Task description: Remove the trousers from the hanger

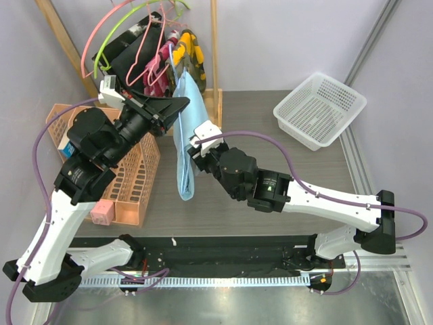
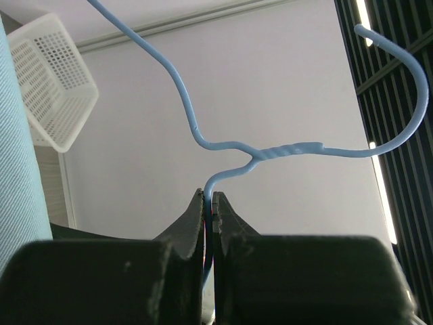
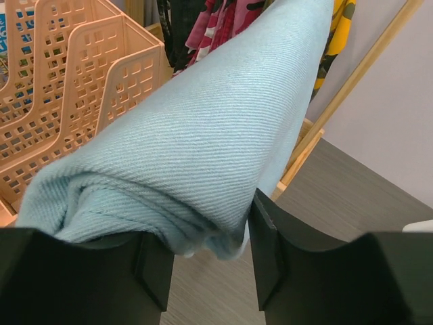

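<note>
The light-blue trousers (image 1: 184,152) hang folded over the hanger, down toward the table, between my two arms. Held up in the air is the thin light-blue wire hanger (image 2: 270,150), its hook curving right; my left gripper (image 2: 210,196) is shut on the wire just below the twisted neck. From above, the left gripper (image 1: 177,103) sits at the top of the cloth. My right gripper (image 1: 196,145) comes from the right at mid-height. In the right wrist view the trousers (image 3: 203,135) fill the frame, with the right gripper (image 3: 206,237) closing on their bunched lower fold, both pads against cloth.
A wooden rack (image 1: 214,47) at the back carries pink and lime-green hangers (image 1: 128,27) and dark and patterned garments. An orange slotted rack (image 1: 132,183) stands left of the trousers. A white mesh basket (image 1: 319,108) sits at the table's back right.
</note>
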Robot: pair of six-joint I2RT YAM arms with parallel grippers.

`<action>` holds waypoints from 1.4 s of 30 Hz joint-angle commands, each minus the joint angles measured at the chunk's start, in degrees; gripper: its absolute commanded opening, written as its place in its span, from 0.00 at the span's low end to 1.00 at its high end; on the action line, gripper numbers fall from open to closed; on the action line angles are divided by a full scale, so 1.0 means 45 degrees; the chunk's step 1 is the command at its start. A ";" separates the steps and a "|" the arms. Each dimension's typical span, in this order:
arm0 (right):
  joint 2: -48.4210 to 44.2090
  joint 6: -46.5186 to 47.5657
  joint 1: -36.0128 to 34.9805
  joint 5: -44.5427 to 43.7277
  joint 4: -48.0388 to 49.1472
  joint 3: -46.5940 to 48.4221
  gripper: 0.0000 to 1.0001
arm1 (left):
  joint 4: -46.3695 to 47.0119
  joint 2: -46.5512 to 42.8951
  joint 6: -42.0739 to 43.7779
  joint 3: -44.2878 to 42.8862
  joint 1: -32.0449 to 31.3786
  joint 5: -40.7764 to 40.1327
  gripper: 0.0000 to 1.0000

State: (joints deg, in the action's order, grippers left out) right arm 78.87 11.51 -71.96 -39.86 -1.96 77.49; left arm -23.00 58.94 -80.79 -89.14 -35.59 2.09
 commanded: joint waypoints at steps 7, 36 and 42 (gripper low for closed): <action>-0.0417 -0.1755 0.0172 0.0419 -0.0890 0.1685 0.23 | 0.1480 -0.0715 0.0707 -0.0288 -0.0020 0.0103 0.00; -0.0066 -0.2654 -0.0121 -0.0811 -0.3901 0.5747 0.01 | -0.0296 -0.2062 0.2095 0.2036 0.0000 -0.1400 0.00; -0.0339 -0.3241 -0.0180 -0.0597 -0.3921 0.6332 0.01 | -0.0921 -0.2375 0.2036 0.2387 0.0000 -0.1714 0.00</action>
State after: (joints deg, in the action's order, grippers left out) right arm 80.40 -0.82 -72.34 -41.43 -26.81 99.83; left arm -27.46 49.45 -73.01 -78.67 -35.62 -3.01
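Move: The trousers hang over the blue hanger just in front of the right hand's half-open fingers, their middle about 5 cm ahead and 3 cm to its left, roughly level. From the left hand, which already grips the hanger's near arm, that middle is some 14 cm below, 3 cm ahead and 4 cm to the right. From the right hand, the camouflage garment hangs about 25 cm ahead and 2 cm left; the orange organizer stands roughly 30 cm left, 6 cm ahead and 25 cm lower. The trousers' near fold is pinched by the right fingers as they close, and once gripped it is drawn a little back and to the right, then up, ending about 7 cm higher. Against this the left hand, keeping its hold on the hanger, sinks some 5 cm and drifts left, away from the cloth, rolling slightly so its left side rises. ##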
